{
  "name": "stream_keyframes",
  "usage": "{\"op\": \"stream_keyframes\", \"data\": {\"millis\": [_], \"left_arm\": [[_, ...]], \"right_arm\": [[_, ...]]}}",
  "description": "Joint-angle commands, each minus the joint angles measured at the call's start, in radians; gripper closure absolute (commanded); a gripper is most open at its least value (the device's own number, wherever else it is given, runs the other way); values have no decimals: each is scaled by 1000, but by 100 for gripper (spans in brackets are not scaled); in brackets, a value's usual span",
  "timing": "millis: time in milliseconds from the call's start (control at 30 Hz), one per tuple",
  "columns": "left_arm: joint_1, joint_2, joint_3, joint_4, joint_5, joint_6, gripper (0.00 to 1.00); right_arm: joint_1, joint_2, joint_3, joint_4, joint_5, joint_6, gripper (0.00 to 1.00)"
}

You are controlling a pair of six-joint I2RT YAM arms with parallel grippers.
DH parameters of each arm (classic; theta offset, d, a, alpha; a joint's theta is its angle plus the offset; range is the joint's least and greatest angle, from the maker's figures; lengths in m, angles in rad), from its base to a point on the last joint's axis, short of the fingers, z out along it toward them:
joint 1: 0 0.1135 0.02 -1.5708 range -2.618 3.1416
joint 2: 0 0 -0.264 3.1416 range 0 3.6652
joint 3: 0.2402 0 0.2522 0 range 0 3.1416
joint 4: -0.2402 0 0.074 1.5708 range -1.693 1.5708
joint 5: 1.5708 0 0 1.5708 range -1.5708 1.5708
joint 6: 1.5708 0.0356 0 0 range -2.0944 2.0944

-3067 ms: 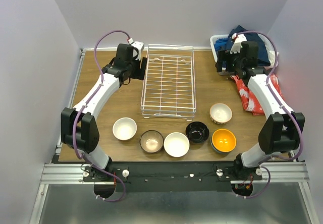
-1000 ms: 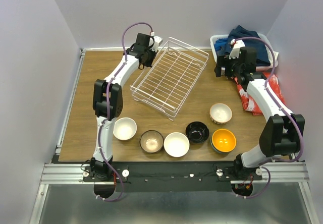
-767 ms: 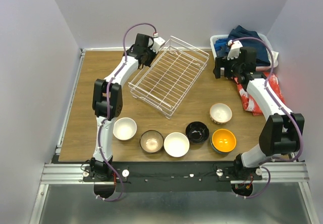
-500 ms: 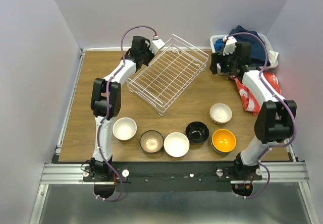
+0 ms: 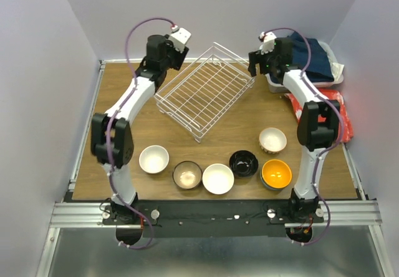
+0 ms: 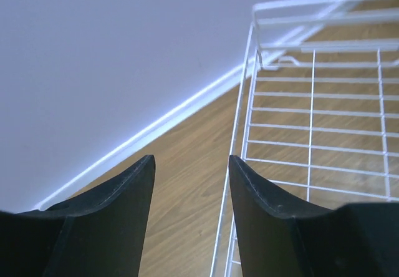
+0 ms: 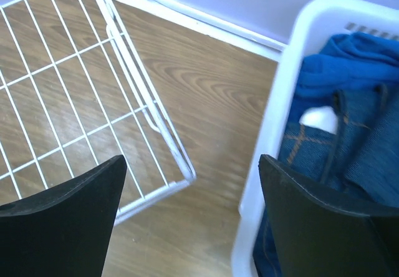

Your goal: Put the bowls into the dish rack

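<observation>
The white wire dish rack lies turned diagonally at the back of the table with nothing in it. Along the front stand several bowls: white, dark with a tan inside, white, black, orange and cream with red outside. My left gripper is open beside the rack's left rim, holding nothing. My right gripper hangs wide open over the bare wood between the rack's corner and the basket.
A white plastic basket of blue clothes stands at the back right, close to my right gripper. A red cloth lies in front of it. The back wall runs just behind the rack.
My left gripper has opened and let go of the rack's rim after swinging the rack a little leftward. My right arm has reached left and back, to the rack's far right corner.
</observation>
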Motion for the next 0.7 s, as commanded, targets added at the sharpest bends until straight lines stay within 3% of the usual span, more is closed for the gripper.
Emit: {"op": "stream_keyframes", "data": {"millis": [0,100,133,167,200,333,500,667], "left_arm": [[5,-192,-82,-138,-139,-213,41],[6,-246,-113,-348,-169,-280,52],[6,-252,-124,-441,-156,-285,78],[6,-254,-144,-483,-149,-287,93],[8,-251,-152,-520,-149,-296,100],[37,-229,-199,-623,-123,-308,100],[74,-243,-282,-614,-122,-339,100],[75,-239,-302,-612,-109,-346,100]], "right_arm": [[35,82,90,10,26,-16,8],[41,116,108,12,37,-7,17],[41,127,120,9,42,1,20],[41,130,124,9,49,7,24],[41,135,128,7,52,16,32],[43,124,121,3,46,23,57],[48,66,59,-8,55,33,87],[52,-5,-27,-2,101,73,99]]}}
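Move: The dish rack lies askew between my hands. My open right hand is at its right corner: 3 cm to the left, 2 ahead, 3 below. The basket stands some 23 cm to the right, 5 farther out and 6 lower than this hand. My raised, half-open left hand has the rack's left corner about 12 cm back, 11 to the left and 14 below, and the rack's middle some 10 cm back, 7 to the right and 17 below. With my left hand, clear of the rack, I swing back about 13 cm and 7 to the left, first arching up some 6 cm, then dropping well below my starting height. I shut the fingers on the way and tip them down some 30 degrees to come in by the rack's left corner. My right hand eases about 3 cm left and 3 down, closes to pinch the rack's top bar at the right corner, then draws back slightly. ##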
